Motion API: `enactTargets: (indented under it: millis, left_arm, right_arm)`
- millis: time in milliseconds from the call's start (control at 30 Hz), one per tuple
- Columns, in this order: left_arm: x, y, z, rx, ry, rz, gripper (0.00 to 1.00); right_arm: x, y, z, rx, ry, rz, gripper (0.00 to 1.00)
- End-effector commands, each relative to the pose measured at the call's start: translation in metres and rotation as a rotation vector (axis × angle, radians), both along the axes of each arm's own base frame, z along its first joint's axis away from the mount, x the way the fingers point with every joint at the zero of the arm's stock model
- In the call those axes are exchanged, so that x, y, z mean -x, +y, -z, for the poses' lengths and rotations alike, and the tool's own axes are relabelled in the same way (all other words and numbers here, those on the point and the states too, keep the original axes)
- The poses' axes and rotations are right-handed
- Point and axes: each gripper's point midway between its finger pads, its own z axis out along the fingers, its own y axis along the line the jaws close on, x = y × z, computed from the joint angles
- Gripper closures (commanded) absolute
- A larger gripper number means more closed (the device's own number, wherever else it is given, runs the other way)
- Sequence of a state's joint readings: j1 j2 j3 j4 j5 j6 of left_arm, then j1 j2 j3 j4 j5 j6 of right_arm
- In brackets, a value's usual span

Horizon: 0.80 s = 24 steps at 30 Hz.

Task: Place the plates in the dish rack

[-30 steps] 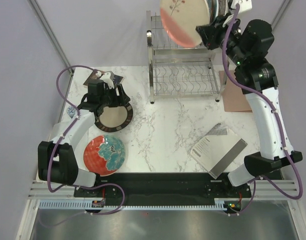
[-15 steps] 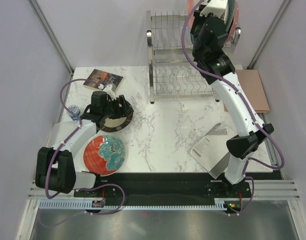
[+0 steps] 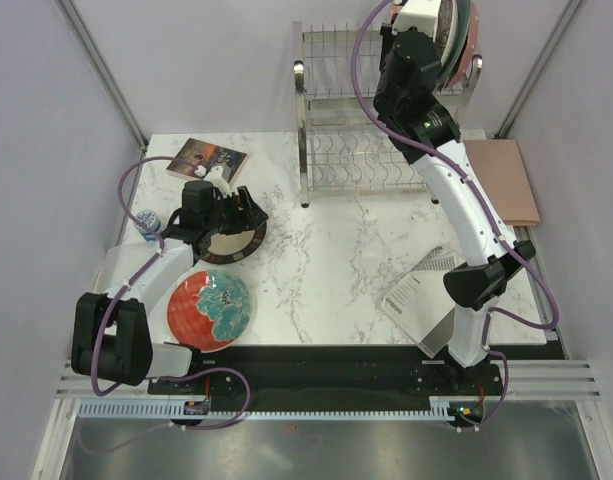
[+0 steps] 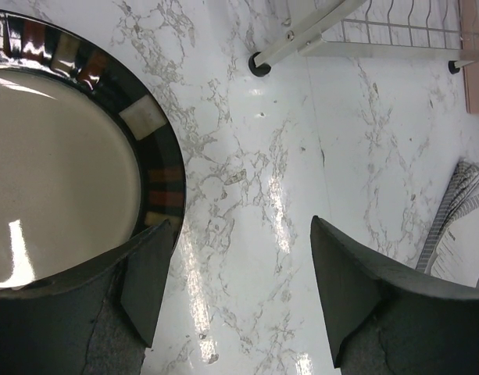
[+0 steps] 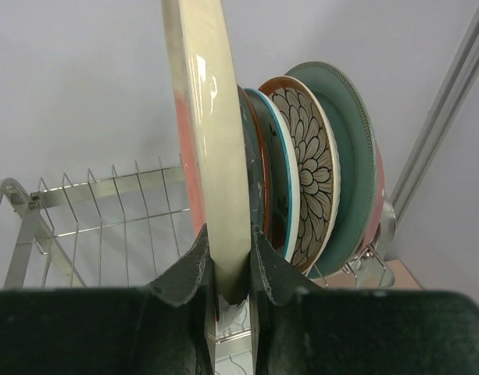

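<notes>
My right gripper is shut on the lower rim of the cream-and-pink plate. It holds the plate upright on edge at the top tier of the silver wire dish rack. Several plates stand just beside it in the rack, among them a flower-patterned one and a dark teal one. My left gripper is open, low over the table. Its left finger is at the right rim of the dark brown plate. The red plate with the teal flower lies near the left arm.
A grey-and-white cloth lies at the front right. A book and a small blue-white cup are at the left. A brown board lies right of the rack. A rack foot shows in the left wrist view.
My right arm has turned the cream-and-pink plate in line with the standing plates at the rack's right. My left gripper shifted slightly to the brown plate's right rim.
</notes>
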<state>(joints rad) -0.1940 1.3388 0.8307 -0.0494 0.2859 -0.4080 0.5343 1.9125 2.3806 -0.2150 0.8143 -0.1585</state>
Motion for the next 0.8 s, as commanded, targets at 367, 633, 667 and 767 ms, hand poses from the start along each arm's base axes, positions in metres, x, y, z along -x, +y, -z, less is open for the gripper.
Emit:
enactTargets:
  millis: [367, 633, 667, 767]
  left_arm:
    - [-0.014, -0.004, 0.002, 0.031, -0.021, -0.017, 0.22]
    - [-0.023, -0.003, 0.001, 0.006, -0.038, -0.008, 0.22]
    - [-0.023, -0.003, 0.000, 0.007, -0.039, -0.008, 0.22]
    - [-0.023, -0.004, 0.004, 0.010, -0.028, -0.006, 0.22]
  right_arm:
    - [-0.004, 0.009, -0.007, -0.001, -0.036, -0.036, 1.00]
    - [-0.022, 0.004, 0.017, 0.009, 0.014, -0.014, 1.00]
    - [-0.027, 0.000, 0.023, 0.016, 0.024, -0.006, 1.00]
    - [-0.036, -0.002, 0.030, 0.023, 0.037, -0.003, 1.00]
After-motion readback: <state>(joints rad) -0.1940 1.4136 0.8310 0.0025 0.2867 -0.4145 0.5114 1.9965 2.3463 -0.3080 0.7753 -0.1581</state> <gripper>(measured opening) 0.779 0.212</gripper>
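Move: My right hand already holds the cream-and-pink plate upright by its near rim. The free slot in the rack's upper tier lies about 10 cm ahead of this hand, 2 cm to its right and 12 cm below; the dark teal plate stands roughly 12 cm ahead, 5 cm right and 6 cm below, and the blue-rimmed plate some 3 cm farther right of it. From my left hand that slot is about 23 cm ahead, 33 cm right and 27 cm higher. With my right hand I lower the cream-and-pink plate about 7 cm towards the free slot just left of the dark teal plate, slowly first and then faster, while easing some 4 cm forward. The fingers keep their pinch on the rim and tip down about 10 degrees. My open left hand sinks about 2 cm near the dark-rimmed plate, touching nothing. ##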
